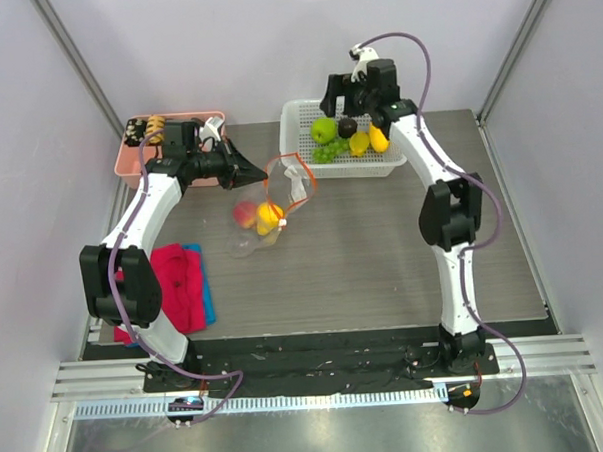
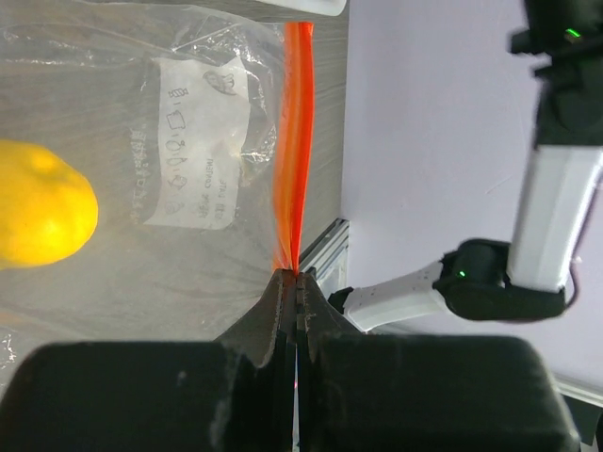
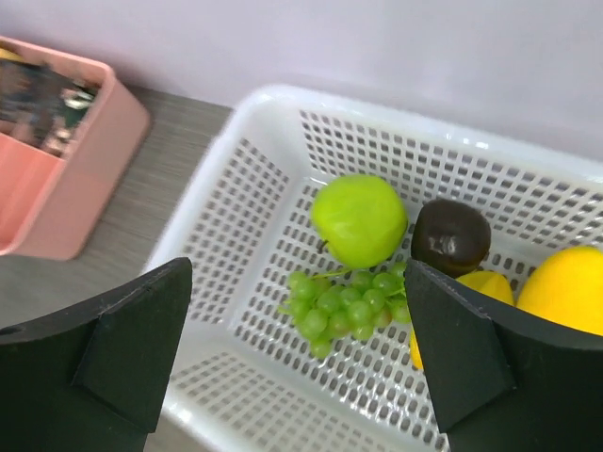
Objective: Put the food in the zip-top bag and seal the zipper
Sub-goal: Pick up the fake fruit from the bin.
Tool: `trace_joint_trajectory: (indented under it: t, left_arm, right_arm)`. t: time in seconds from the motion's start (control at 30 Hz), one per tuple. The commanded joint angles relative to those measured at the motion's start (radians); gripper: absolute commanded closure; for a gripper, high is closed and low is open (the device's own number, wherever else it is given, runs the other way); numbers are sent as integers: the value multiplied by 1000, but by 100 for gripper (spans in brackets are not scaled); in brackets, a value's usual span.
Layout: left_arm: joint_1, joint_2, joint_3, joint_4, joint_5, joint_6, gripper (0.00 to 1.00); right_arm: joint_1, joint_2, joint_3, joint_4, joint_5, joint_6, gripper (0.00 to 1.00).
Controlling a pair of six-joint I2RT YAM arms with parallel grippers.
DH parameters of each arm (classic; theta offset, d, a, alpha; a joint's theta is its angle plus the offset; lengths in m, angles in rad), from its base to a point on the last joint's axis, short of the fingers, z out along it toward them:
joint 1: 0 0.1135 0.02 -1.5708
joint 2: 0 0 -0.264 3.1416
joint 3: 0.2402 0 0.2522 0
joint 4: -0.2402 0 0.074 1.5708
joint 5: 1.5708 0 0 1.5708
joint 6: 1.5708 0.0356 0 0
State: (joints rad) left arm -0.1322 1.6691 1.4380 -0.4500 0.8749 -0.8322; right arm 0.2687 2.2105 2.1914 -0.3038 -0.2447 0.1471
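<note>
The clear zip-top bag [image 1: 264, 220] lies mid-table with a red apple [image 1: 244, 213] and a yellow lemon [image 1: 270, 216] inside. My left gripper [image 1: 251, 174] is shut on the bag's orange-red zipper [image 2: 294, 141] at one end [image 2: 298, 276], holding the mouth up. The lemon [image 2: 42, 217] shows through the plastic. My right gripper [image 3: 298, 268] hangs open above the white basket [image 3: 283, 99], nothing between its fingers. Below it lie a green apple [image 3: 360, 218], a dark plum [image 3: 450, 235], green grapes [image 3: 344, 306] and two lemons [image 3: 565, 287].
A pink bin [image 1: 168, 157] with patterned, rolled-up cloth items stands at the back left, just behind my left arm. A red-pink cloth [image 1: 179, 286] on a blue one lies at the near left. The basket [image 1: 295, 121] sits at the back centre.
</note>
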Motion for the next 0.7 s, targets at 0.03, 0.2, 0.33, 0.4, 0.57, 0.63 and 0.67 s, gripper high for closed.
trace_joint_trajectory:
  t: [0.03, 0.2, 0.33, 0.4, 0.57, 0.63, 0.67]
  left_arm:
    - [6, -6, 1, 53, 21, -7, 100]
    - [6, -9, -10, 56, 16, -4, 100]
    - [5, -3, -13, 47, 10, 10, 100]
    - [6, 4, -10, 50, 12, 12, 100]
    - [8, 21, 9, 25, 10, 27, 100]
    - [8, 27, 10, 25, 9, 27, 100]
    - [8, 29, 10, 25, 10, 27, 99]
  right_arm:
    - [12, 169, 114, 87, 65, -12, 0]
    - [12, 261, 122, 222, 84, 3, 0]
    - [21, 319, 143, 273, 94, 11, 0]
    - [24, 337, 146, 293, 97, 9, 1]
    - [30, 376, 139, 337, 94, 3, 0]
    - [30, 388, 148, 344, 99, 6, 0]
    - [29, 399, 151, 351, 101, 14, 0]
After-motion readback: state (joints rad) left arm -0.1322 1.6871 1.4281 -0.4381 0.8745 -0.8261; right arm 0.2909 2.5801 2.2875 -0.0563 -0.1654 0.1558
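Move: The green apple in the bin lies about 8 cm ahead of my open right hand, 2 cm to its left and some 18 cm below. The dark fruit is about 6 cm right of the apple and 1 cm farther out; the grapes are 5 cm nearer to me and 1 cm right of it; the lemon is 8 cm right of it and 3 cm nearer. From my left hand the apple is roughly 18 cm ahead, 13 cm right and 17 cm below. I drop my right hand steeply, about 15 cm down and only some 5 cm forward, into the bin towards the green apple. Then the descent stops and I ease on forward and slightly left, rising barely a centimetre, so the wide-open fingers come close about the apple. My left hand keeps the bag's rim pinched. ##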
